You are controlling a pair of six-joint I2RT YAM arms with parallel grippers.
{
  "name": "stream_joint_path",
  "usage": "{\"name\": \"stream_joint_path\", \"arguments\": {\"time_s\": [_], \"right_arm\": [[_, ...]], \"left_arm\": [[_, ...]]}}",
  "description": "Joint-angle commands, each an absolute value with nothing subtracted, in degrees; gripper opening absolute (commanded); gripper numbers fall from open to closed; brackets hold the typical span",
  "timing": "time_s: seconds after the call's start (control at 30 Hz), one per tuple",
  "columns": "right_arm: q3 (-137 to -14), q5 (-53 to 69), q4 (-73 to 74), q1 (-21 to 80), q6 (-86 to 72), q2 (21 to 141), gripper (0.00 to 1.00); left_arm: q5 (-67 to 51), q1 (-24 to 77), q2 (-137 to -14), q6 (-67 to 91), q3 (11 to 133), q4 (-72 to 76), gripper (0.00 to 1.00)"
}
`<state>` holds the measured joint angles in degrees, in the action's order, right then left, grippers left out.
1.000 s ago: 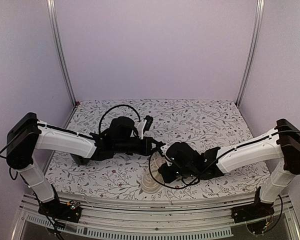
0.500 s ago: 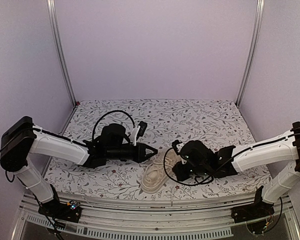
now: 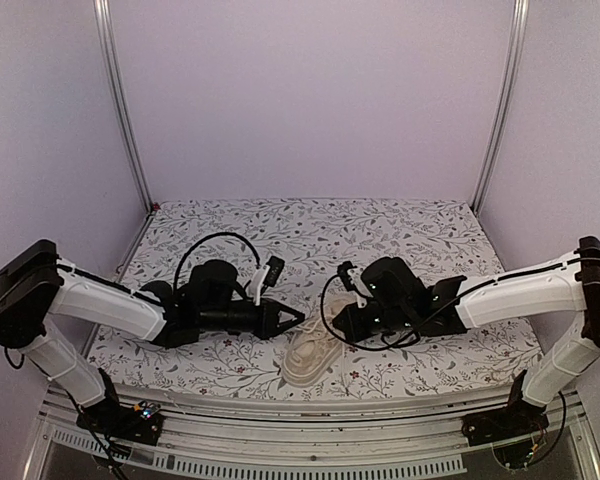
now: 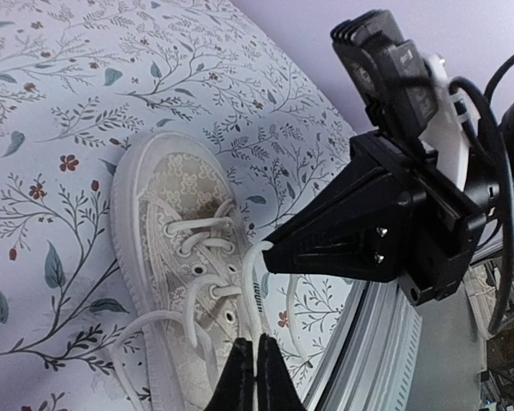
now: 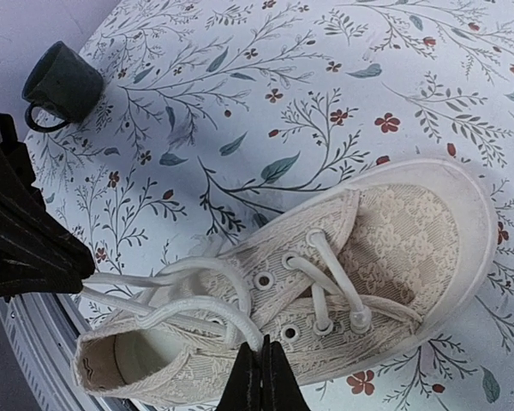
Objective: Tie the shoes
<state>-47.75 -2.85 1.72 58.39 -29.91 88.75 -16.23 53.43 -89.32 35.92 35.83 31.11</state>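
Note:
The shoe (image 3: 313, 356), a cream lace-patterned low-top sneaker, lies on the floral tabletop near the front edge, toe pointing away. My left gripper (image 3: 300, 313) hovers just left of its tongue, and in the left wrist view it (image 4: 257, 353) is shut on a pale lace (image 4: 259, 291). My right gripper (image 3: 342, 322) is just right of the shoe. The right wrist view shows it (image 5: 261, 353) shut on a lace loop (image 5: 197, 306) over the shoe (image 5: 385, 248). Lace strands run in slack curves between the two grippers above the open collar.
A dark cup (image 5: 60, 86) stands upright on the tabletop beyond the left gripper. The table's metal front rail (image 4: 385, 342) runs right beside the shoe's heel. Purple walls and metal posts enclose the back and sides.
Both grippers have drawn apart from above the shoe, the left going left and the right going right and back, each keeping its lace, so the strands now run between them.

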Motion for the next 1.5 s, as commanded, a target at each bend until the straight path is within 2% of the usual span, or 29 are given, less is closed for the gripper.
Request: {"name": "stream_joint_path", "arguments": {"time_s": [0.0, 0.33, 0.73, 1.1, 1.47], "right_arm": [[-49.25, 1.34, -0.72, 58.24, -28.72, 90.71, 0.02], [-47.24, -0.42, 2.76, 56.08, -33.05, 90.52, 0.02], [-40.37, -0.99, 6.98, 50.45, -36.01, 81.98, 0.02], [-42.0, 2.25, 1.33, 49.72, -38.46, 91.47, 0.02], [-50.46, 3.57, -2.84, 46.08, -32.94, 98.74, 0.02]], "left_arm": [[-14.58, 52.65, -86.85, 33.7, 34.45, 27.02, 0.0], [-12.08, 52.69, -84.26, 32.01, 32.46, 23.17, 0.0], [-14.35, 52.76, -89.07, 31.95, 31.87, 27.77, 0.0], [-16.56, 53.5, -95.14, 34.34, 31.71, 28.04, 0.0], [-20.29, 58.7, -99.21, 36.47, 35.29, 29.97, 0.0]]}}
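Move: Each closed gripper holds shoelace. From the left hand, the lace crossing on the shoe lies about 5 cm right, 2 cm ahead and 6 cm below, while the heel opening is some 5 cm back, 1 cm right and 9 cm lower. From the right hand, that crossing is roughly 3 cm left, 2 cm ahead and 3 cm down; the toe is about 10 cm ahead, 1 cm right and 7 cm below. Keeping its pinch on the lace, the right hand draws it about 6 cm right, away from the crossing and off the shoe's right side, then sinks to about 7 cm below its start and finishes by going some 4 cm forward, having turned about 10 degrees clockwise and tipped slightly further down. The left hand, also still gripping lace, first eases a little left and down, then drops to about 7 cm below its start beside the shoe, finally drawing back towards the heel and slightly right. ##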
